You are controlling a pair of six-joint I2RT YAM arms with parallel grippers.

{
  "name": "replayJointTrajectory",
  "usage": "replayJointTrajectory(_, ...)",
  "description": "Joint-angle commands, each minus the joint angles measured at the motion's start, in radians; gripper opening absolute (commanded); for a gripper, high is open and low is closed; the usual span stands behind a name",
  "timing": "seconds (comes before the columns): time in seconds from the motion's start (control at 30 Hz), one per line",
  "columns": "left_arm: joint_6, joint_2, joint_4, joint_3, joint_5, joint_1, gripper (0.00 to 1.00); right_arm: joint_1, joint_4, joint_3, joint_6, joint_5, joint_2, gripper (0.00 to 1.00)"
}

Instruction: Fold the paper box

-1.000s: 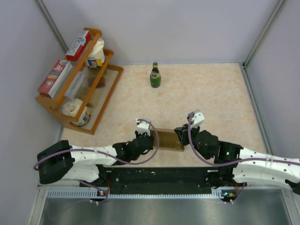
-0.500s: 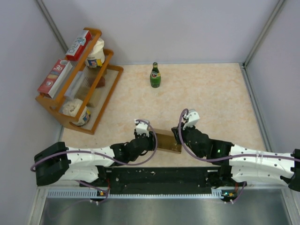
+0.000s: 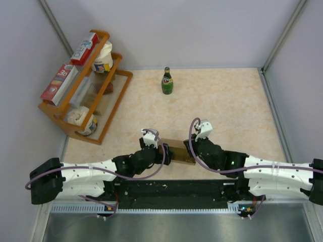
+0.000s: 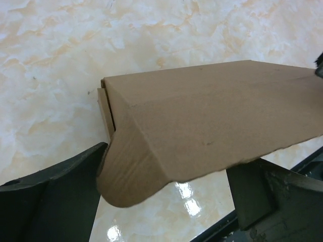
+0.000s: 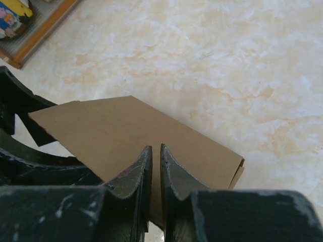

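Observation:
The paper box [image 3: 180,151] is a small plain brown carton lying near the table's front edge, between my two grippers. In the left wrist view a rounded flap [image 4: 131,176] sticks out from the left end of the box [image 4: 212,116]. My left gripper [image 3: 165,152] is wide open around that end, with one finger on each side and the flap loose between them [image 4: 169,161]. My right gripper [image 3: 190,148] is at the box's right part. Its fingers [image 5: 155,147] are pinched together on the near edge of the box [image 5: 111,131], and cardboard shows in the thin slit between them.
A green bottle [image 3: 167,81] stands at the back middle of the table. A wooden rack [image 3: 83,91] with red-and-white boxes and tubs fills the left side, and its corner [image 5: 40,25] shows in the right wrist view. The arms' black base rail [image 3: 171,189] runs just in front of the box.
My left gripper has opened from nearly shut to wide, letting go of the box's left end. My right gripper and the box have shifted slightly to the left.

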Motion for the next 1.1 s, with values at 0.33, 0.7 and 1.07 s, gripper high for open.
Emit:
replayJointTrajectory(0.33, 0.037, -0.096, -0.237, 0.054, 0.316, -0.007, 0.99, 0.010, 0.023, -0.019, 0.044, -0.019, 0.037, 0.11)
replayJointTrajectory(0.7, 0.100, -0.226, -0.421, 0.102, 0.752, -0.011, 0.99, 0.010, 0.033, -0.026, 0.056, -0.061, 0.063, 0.11)
replayJointTrajectory(1.07, 0.140, -0.508, -0.567, 0.276, 0.657, -0.010, 0.99, 0.008, -0.023, -0.016, 0.059, -0.213, 0.112, 0.11)
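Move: The paper box, lid on top and front flap still sticking out, lies under the right hand: its middle is about 5 cm left, 1 cm back and some 8 cm below that hand point. From the left hand the box's middle is roughly 8 cm to the right, level fore and aft and about 3 cm lower; its rounded ear flap shows between that hand's wide-open fingers, some 2 cm right and 1 cm ahead at about finger height. The box lid gets the right hand's nearly shut fingertips from above: they sink about 4 cm and seem to press near the front crease, easing a little back and left late on. Meanwhile the left hand, already wide open, leaves the box's left end, drawing some 14 cm back towards the base, swinging about 40 degrees clockwise, then rising roughly 10 cm as its backward travel dies out. ##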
